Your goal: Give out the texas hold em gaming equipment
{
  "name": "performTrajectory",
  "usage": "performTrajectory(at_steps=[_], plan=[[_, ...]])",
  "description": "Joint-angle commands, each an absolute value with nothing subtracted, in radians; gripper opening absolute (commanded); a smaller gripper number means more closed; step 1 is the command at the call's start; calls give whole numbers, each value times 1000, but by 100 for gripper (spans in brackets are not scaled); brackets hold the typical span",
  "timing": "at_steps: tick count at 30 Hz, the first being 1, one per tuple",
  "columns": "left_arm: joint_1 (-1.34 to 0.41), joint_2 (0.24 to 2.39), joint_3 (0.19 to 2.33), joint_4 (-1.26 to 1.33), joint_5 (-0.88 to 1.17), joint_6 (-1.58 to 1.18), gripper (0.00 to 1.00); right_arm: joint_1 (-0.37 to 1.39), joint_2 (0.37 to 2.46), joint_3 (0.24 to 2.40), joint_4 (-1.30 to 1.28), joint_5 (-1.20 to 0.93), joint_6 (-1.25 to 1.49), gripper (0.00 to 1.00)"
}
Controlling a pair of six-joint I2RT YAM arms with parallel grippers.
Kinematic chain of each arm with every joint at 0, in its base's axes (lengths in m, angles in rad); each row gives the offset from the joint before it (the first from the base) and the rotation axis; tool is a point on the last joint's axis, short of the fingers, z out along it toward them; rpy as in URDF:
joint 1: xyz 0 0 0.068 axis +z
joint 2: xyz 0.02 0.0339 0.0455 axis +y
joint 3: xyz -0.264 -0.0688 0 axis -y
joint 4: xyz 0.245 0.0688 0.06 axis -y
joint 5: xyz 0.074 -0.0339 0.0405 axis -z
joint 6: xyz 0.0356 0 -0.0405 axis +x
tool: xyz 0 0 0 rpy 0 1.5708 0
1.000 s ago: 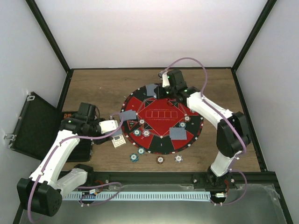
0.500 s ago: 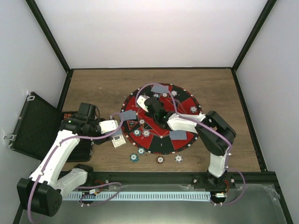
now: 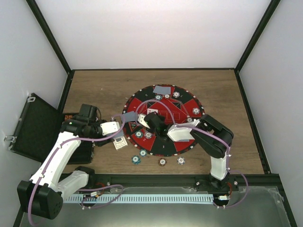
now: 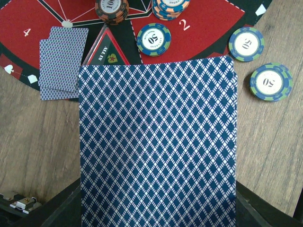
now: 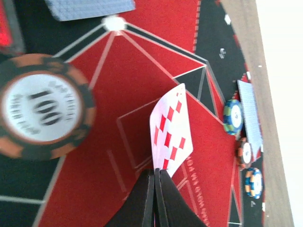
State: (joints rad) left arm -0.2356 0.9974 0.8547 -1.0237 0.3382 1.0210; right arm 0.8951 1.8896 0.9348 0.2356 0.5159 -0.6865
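A round red and black poker mat point(image 3: 163, 147) lies mid-table. Grey-blue card pairs point(image 3: 162, 89) point(image 3: 129, 117) and chip stacks point(image 3: 138, 134) rest on it. My left gripper point(image 3: 117, 135) is at the mat's left edge, shut on cards with a blue diamond back point(image 4: 156, 142) that hide its fingers. My right gripper point(image 5: 155, 171) point(image 3: 143, 119) is over the mat's left-centre. It is shut on a face-up card with red diamonds point(image 5: 171, 127), held just above the red felt. A 100 chip point(image 5: 45, 106) lies beside it. A red triangular ALL IN button lies on the mat.
The open black case point(image 3: 31, 125) stands at the table's left edge beside my left arm. Four loose chips point(image 3: 136, 160) point(image 3: 162, 162) point(image 3: 180, 160) lie on the wood near the mat's front edge. More chips point(image 3: 196, 111) sit on the mat's right side.
My right gripper has swung from the mat's far edge across to its left-centre. My left arm and its cards have not moved.
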Motion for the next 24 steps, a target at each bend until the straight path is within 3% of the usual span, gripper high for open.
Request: performTrajectory(at_steps=[1, 5, 13, 17, 22, 24], plan=[[-230, 982, 876, -1011, 359, 1010, 24, 925, 1854, 921, 146, 492, -604, 2], [-230, 975, 875, -1012, 362, 1006, 24, 927, 1852, 940, 40, 490, -544, 14], [-231, 967, 870, -1012, 365, 1007, 24, 926, 1749, 969, -58, 474, -416, 60], [-231, 964, 871, -1012, 363, 1007, 24, 922, 1677, 1028, -69, 518, -350, 98], [-230, 960, 872, -1014, 365, 1007, 24, 902, 1547, 1042, 5, 619, -190, 100], [-231, 960, 873, -1014, 364, 1008, 24, 850, 1491, 1081, -38, 591, 21, 100]])
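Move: The face-up diamond card in the right fingers is bound for the left end of the printed card boxes, some 3 cm below that hand, about level with it and roughly 2 cm to its right. The 100 chip stack is about 4 cm back and 3 cm left of the hand; a face-down pair lies some 8 cm left, level, and another 12 cm ahead and 7 cm right. From the deck-holding left hand, that end is roughly 14 cm ahead, 15 cm right and 12 cm lower. Still pinched by one end, the card is drawn back about 3 cm and eased down 2 cm to the mat by the right hand, fingertips dipping slightly. The shut fingers then spread fully and let go of the card while the hand starts to lift, and it climbs quickly, roughly 13 cm off its lowest point and a little forward again, rolling its left side up some 20 degrees. ##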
